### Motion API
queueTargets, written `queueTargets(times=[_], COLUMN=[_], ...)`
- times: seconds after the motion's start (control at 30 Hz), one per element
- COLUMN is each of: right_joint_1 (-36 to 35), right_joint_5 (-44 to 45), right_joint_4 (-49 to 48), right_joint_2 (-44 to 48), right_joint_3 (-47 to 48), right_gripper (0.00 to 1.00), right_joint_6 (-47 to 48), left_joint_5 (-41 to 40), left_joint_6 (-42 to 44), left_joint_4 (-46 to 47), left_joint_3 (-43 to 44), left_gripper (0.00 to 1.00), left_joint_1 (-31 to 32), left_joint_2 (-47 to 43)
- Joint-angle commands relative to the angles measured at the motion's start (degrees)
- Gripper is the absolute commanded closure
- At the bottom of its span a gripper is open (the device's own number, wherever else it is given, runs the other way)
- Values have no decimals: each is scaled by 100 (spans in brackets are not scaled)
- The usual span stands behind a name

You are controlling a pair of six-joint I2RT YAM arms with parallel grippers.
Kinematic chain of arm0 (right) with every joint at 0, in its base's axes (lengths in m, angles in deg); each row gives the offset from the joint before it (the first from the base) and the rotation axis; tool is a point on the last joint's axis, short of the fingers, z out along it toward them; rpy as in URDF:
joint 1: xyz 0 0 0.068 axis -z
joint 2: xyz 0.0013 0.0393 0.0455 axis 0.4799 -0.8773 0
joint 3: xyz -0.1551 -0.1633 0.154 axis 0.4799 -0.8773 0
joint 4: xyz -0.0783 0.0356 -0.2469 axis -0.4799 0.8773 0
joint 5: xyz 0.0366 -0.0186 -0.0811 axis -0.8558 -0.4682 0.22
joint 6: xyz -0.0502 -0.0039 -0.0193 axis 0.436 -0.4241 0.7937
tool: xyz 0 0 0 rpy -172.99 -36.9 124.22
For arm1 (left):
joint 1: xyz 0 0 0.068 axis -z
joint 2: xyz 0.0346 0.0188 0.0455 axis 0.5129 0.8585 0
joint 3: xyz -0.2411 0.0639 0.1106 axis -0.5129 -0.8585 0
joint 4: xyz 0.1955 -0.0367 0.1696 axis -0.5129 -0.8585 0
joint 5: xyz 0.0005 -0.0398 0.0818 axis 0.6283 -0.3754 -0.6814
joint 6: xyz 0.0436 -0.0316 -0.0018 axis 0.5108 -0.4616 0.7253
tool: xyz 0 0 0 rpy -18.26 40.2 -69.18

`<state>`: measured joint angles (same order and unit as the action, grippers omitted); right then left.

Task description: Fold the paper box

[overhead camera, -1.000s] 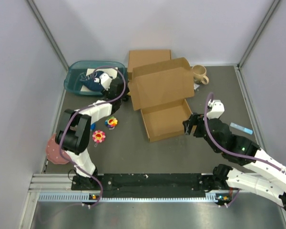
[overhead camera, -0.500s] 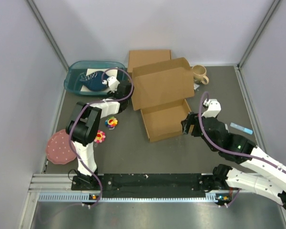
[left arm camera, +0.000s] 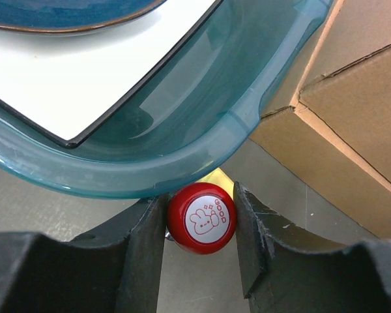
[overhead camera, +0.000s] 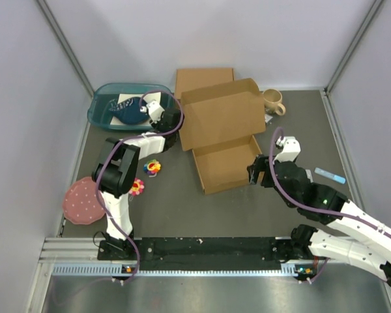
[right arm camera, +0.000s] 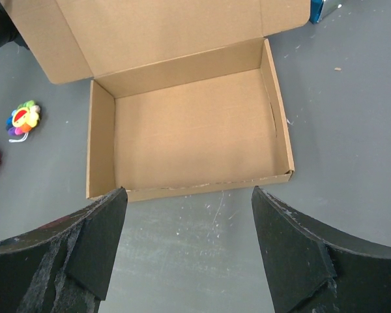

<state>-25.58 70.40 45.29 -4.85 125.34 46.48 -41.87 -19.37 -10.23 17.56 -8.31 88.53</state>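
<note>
The paper box (overhead camera: pixel 225 163) lies mid-table as a shallow brown tray with its lid (overhead camera: pixel 221 120) standing open behind it. It fills the top of the right wrist view (right arm camera: pixel 195 130). My right gripper (overhead camera: pixel 255 171) is open wide and empty just off the tray's right front corner; the gap between its fingers (right arm camera: pixel 189 248) shows bare table in front of the tray's front wall. My left gripper (overhead camera: pixel 172 125) is between the teal bin and the lid's left flap. Its fingers touch both sides of a small red knob with a bunny sticker (left arm camera: pixel 201 217).
A teal bin (overhead camera: pixel 104 114) with a blue plate stands at the back left, its rim (left arm camera: pixel 182 150) right above the knob. A thicker brown box (overhead camera: pixel 204 79) and a mug (overhead camera: pixel 272 101) are behind the lid. Flower toys (overhead camera: pixel 152 167), a pink cap (overhead camera: pixel 78 201) and a blue strip (overhead camera: pixel 330 175) lie around.
My left arm has swung its elbow inward and its gripper has shifted a little right, to the bin's right corner. My right gripper has edged slightly toward the box. The box has not moved.
</note>
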Motion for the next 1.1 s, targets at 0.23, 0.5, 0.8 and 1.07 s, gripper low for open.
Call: queueTargets(times=[0.23, 0.5, 0.8, 1.07], right_joint_1=[-41, -41, -41, -41], right_joint_5=[4, -75, -40, 48], right_joint_4=[-149, -201, -289, -228], right_joint_2=[265, 204, -33, -34], right_joint_3=[-10, -36, 438, 710], right_gripper=[22, 22, 22, 22], right_joint_6=[0, -114, 298, 413], left_joint_5=[-127, -206, 479, 769], left_joint_6=[-112, -279, -147, 239], left_joint_4=[206, 127, -647, -979], left_joint_3=[-789, -2272, -3259, -2382], left_gripper=[68, 70, 76, 81], left_joint_1=[-127, -321, -6, 1960], left_joint_2=[-842, -2380, -5736, -5521])
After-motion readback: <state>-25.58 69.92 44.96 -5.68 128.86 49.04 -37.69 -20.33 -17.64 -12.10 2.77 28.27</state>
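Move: The left fingers already grip the red-capped bottle. From this hand, the paper box's open tray lies about 16 cm back, 21 cm to the right and 5 cm lower. Its raised lid is some 19 cm right and 4 cm back, the teal tub about 9 cm ahead and 17 cm left, and the flower toy about 16 cm back and 6 cm left. From the right hand, the tray is roughly 13 cm ahead, 9 cm left and 20 cm down. Keep the left gripper's hold on the red-capped bottle and draw it back, away from the teal tub, level and drifting left at first, then climbing steeply, about 19 cm back and 18 cm up in all. Near the end swing it right, with the fingers tipping up some 20 degrees and turning a little clockwise. Let the open right gripper rise about 2 cm late on. ##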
